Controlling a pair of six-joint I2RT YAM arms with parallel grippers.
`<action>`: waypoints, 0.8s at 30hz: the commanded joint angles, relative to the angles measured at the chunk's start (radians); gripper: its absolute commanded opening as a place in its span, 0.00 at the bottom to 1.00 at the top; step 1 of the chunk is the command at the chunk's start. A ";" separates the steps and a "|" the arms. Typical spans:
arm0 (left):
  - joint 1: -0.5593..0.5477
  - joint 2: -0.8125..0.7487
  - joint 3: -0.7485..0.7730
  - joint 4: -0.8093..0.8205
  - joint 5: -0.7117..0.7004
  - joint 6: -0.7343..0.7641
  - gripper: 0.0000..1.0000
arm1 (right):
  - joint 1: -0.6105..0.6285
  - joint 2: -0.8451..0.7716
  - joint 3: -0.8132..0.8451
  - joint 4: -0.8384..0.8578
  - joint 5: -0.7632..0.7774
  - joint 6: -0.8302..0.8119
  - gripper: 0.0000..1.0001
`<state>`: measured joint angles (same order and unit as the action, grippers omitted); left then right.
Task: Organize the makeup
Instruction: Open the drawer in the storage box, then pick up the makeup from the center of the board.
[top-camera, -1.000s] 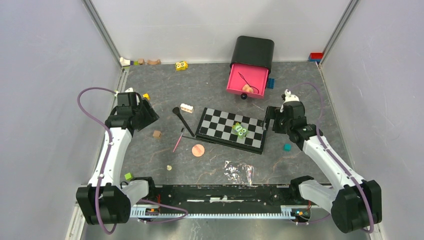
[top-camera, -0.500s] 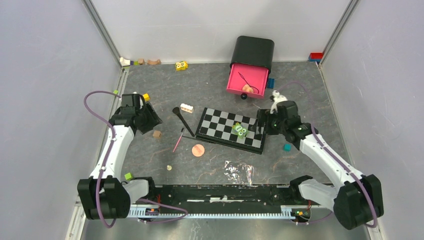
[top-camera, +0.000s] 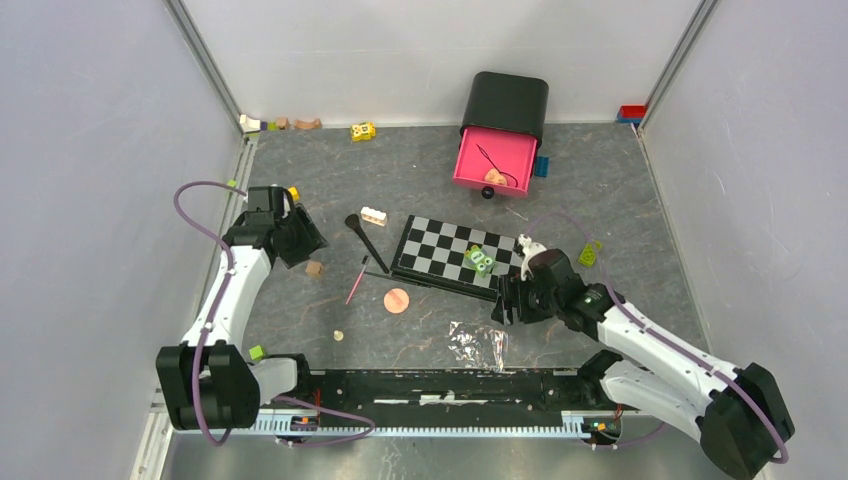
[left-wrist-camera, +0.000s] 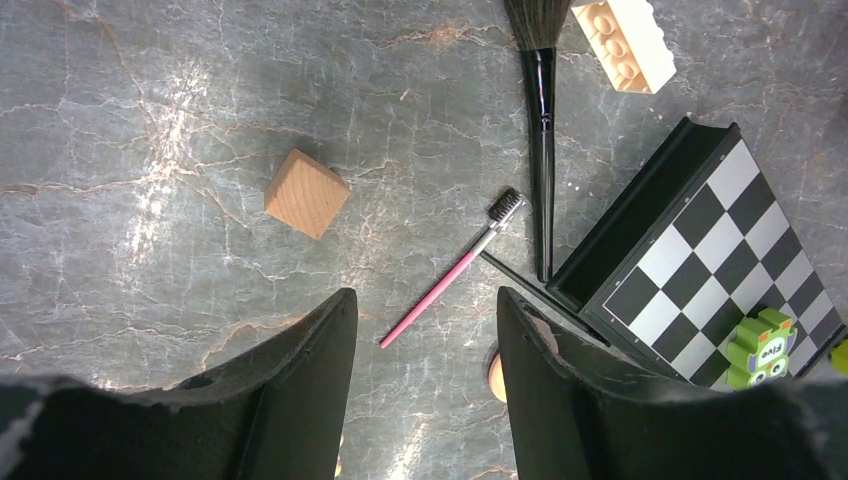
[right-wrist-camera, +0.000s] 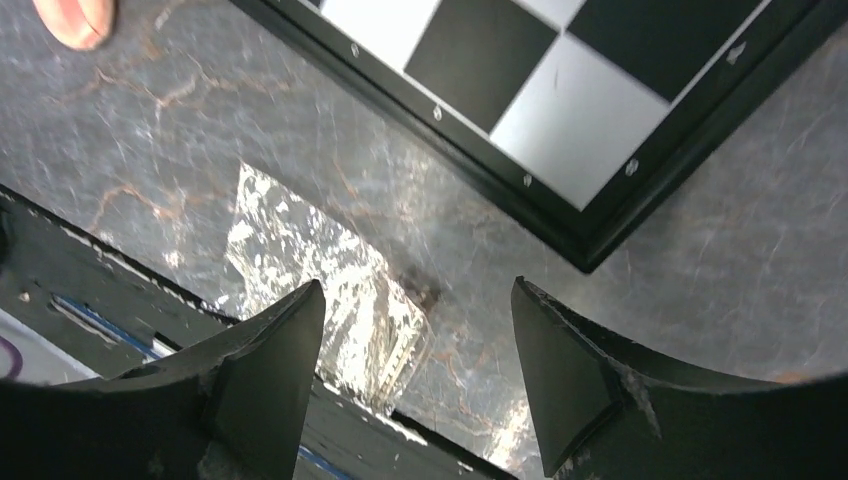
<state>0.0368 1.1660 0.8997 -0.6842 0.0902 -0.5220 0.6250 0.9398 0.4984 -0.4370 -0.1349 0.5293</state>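
Note:
The makeup lies left of the chequered board (top-camera: 462, 260). There is a black long-handled brush (top-camera: 366, 240) (left-wrist-camera: 543, 150), a thin pink pencil (top-camera: 357, 280) (left-wrist-camera: 450, 285), a thin dark pencil (top-camera: 378, 273) (left-wrist-camera: 520, 285) and a round peach puff (top-camera: 397, 300) (left-wrist-camera: 495, 370). My left gripper (top-camera: 305, 240) (left-wrist-camera: 425, 300) hangs open just short of the pink pencil's near end, holding nothing. My right gripper (top-camera: 505, 305) (right-wrist-camera: 417, 290) is open and empty above the board's near corner (right-wrist-camera: 560, 100) and a clear plastic bag (top-camera: 478, 343) (right-wrist-camera: 330, 280).
A pink drawer (top-camera: 495, 160) stands pulled out of its black box (top-camera: 505, 100) at the back, with a peach item and a thin stick inside. A wooden cube (top-camera: 314, 268) (left-wrist-camera: 306, 193), a white block (top-camera: 374, 215) and a green toy (top-camera: 481, 260) lie about. A small green item (top-camera: 590, 253) lies right of the board.
My right arm has swung from the board's right side to its near corner, over the plastic bag, and its jaws have narrowed a little. The left arm has hardly moved.

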 joint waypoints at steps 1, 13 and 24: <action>-0.006 0.020 0.018 0.037 0.026 0.021 0.60 | 0.016 -0.055 -0.041 -0.036 -0.062 0.048 0.75; -0.006 0.038 0.007 0.056 0.025 0.028 0.60 | 0.030 -0.019 -0.142 0.046 -0.124 0.056 0.65; -0.007 0.041 0.010 0.058 0.033 0.033 0.59 | 0.043 0.035 -0.161 0.086 -0.131 0.043 0.40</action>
<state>0.0349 1.2041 0.8997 -0.6548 0.1081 -0.5209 0.6605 0.9615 0.3546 -0.3714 -0.2653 0.5789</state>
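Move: The clear plastic bag lies about 6 cm back, 5 cm left and 6 cm below the right gripper. Its near end comes almost to straight behind that gripper. The chessboard's middle is about 10 cm ahead and 7 cm left of the gripper, 5 cm lower, and the round pink puff is some 20 cm left and 2 cm ahead, down on the table. From the left gripper the bag is about 17 cm back, 30 cm right and 12 cm down. Draw the right gripper back towards the table's near edge by about 5 cm, sinking some 4 cm as it goes, away from the chessboard corner and down to the right-hand end of the plastic bag. Tip the fingers about 10 degrees more steeply down. Once the backward travel has stopped, start closing them around the bag's end, from three-quarters open to just under half, without shutting them. ##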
